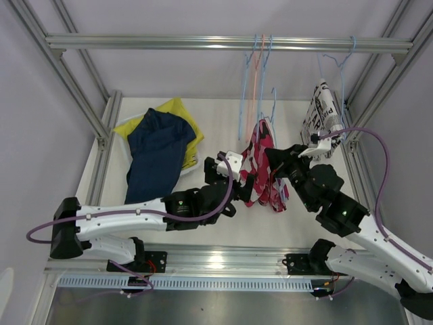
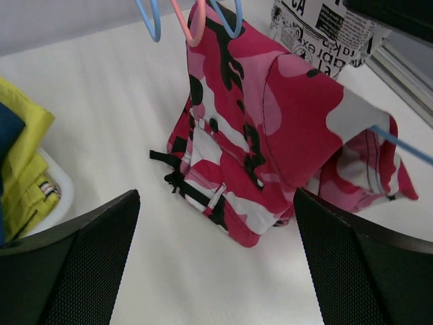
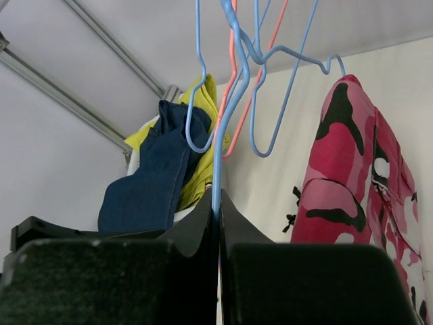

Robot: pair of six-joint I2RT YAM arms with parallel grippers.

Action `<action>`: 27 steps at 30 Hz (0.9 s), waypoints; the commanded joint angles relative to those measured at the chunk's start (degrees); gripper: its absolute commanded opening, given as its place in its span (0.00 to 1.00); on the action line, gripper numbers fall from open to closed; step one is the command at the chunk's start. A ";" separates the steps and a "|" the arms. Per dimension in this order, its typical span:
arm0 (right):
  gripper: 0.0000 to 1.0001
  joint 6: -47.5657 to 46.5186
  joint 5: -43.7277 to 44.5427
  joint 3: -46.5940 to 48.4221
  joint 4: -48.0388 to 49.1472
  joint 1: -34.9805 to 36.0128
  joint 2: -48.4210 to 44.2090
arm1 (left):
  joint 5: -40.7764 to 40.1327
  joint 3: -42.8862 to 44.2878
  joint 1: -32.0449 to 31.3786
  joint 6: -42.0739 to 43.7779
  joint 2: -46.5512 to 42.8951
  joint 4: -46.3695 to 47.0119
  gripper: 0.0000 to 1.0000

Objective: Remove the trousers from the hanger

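Note:
The pink-red patterned trousers (image 1: 260,166) (image 2: 257,135) (image 3: 345,189) hang draped on a blue hanger (image 1: 272,108), their lower end resting on the table. My right gripper (image 1: 276,158) (image 3: 218,203) is shut on that hanger's blue wire (image 3: 218,162). Just left of the trousers my left gripper (image 1: 235,179) (image 2: 216,271) stands open over bare table, its fingers (image 2: 74,264) short of the cloth. The white trousers with newspaper lettering (image 1: 323,112) (image 2: 325,34) hang at the back right. Navy trousers (image 1: 159,152) (image 3: 152,176) lie over yellow ones (image 1: 179,114) (image 2: 20,169) at the back left.
Empty blue and pink hangers (image 1: 254,74) (image 2: 189,27) dangle from the top bar (image 1: 203,42) above the pink trousers. A white tray (image 2: 62,189) lies under the yellow cloth. Aluminium frame posts (image 1: 101,135) border the table on both sides.

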 commanded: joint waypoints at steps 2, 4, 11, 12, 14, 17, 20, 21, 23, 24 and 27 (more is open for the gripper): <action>0.00 -1.68 10.19 3.57 9.22 3.57 0.13 | -3.44 4.93 0.92 -9.94 3.00 -0.50 0.99; 0.00 -1.67 11.94 3.22 9.75 4.89 0.30 | -1.33 5.99 1.62 -16.10 4.33 -4.29 0.99; 0.00 -0.97 14.15 1.90 11.51 6.12 -0.75 | 3.68 7.84 3.65 -29.46 8.98 -8.78 0.99; 0.00 -1.15 14.33 1.90 11.42 6.12 -0.66 | 4.30 7.93 3.91 -31.21 9.51 -8.87 0.99; 0.00 -1.76 14.77 1.81 11.51 6.12 -0.75 | 5.96 8.11 4.00 -31.76 10.65 -7.56 0.99; 0.00 -2.64 14.94 1.73 11.25 6.12 -0.93 | 7.11 8.10 4.00 -30.27 12.23 -3.88 0.99; 0.00 -2.90 14.77 1.73 10.72 5.86 -1.28 | 7.38 7.84 3.04 -26.59 12.94 -0.01 0.99; 0.00 -2.90 14.68 1.73 10.55 5.68 -1.37 | 6.42 7.75 2.68 -25.44 13.29 0.96 0.99; 0.00 -2.73 14.07 1.81 9.93 5.33 -1.63 | 5.19 8.10 1.63 -22.72 13.82 2.11 0.99; 0.00 -2.47 13.80 1.73 9.84 4.72 -1.72 | 4.92 7.50 1.45 -21.23 14.34 3.07 0.99; 0.00 -1.33 12.48 1.46 9.05 3.58 -2.16 | 4.48 7.75 1.01 -19.03 15.58 4.31 1.00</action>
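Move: The pink camouflage trousers hang on the hanger about 12 cm ahead of the open left hand and 12 cm to its right, their middle slightly lower. The hanger wire pinched by the right hand is some 14 cm to the left hand's right, 4 cm ahead and a little higher; the empty hangers hang about 20 cm ahead, 8 cm right, well above it, and the black-and-white trousers 22 cm ahead, 31 cm right. From the right hand, the pink trousers are roughly 11 cm straight ahead, 2 cm left and somewhat lower. The left hand, fingers wide open throughout, closes in on the pink trousers by travelling about 6 to 7 cm to the right while sinking between 5 and 6 cm; its wrist tips down some 15 degrees and rolls its left side down about 10, and once the sinking stops it carries on rightwards. The right hand stays almost in place with its fingers still shut on the hanger wire, turning clockwise between 5 and 10 degrees and drifting about 1.5 cm right, so that the loaded hanger is held up and swung slightly for the left hand. ##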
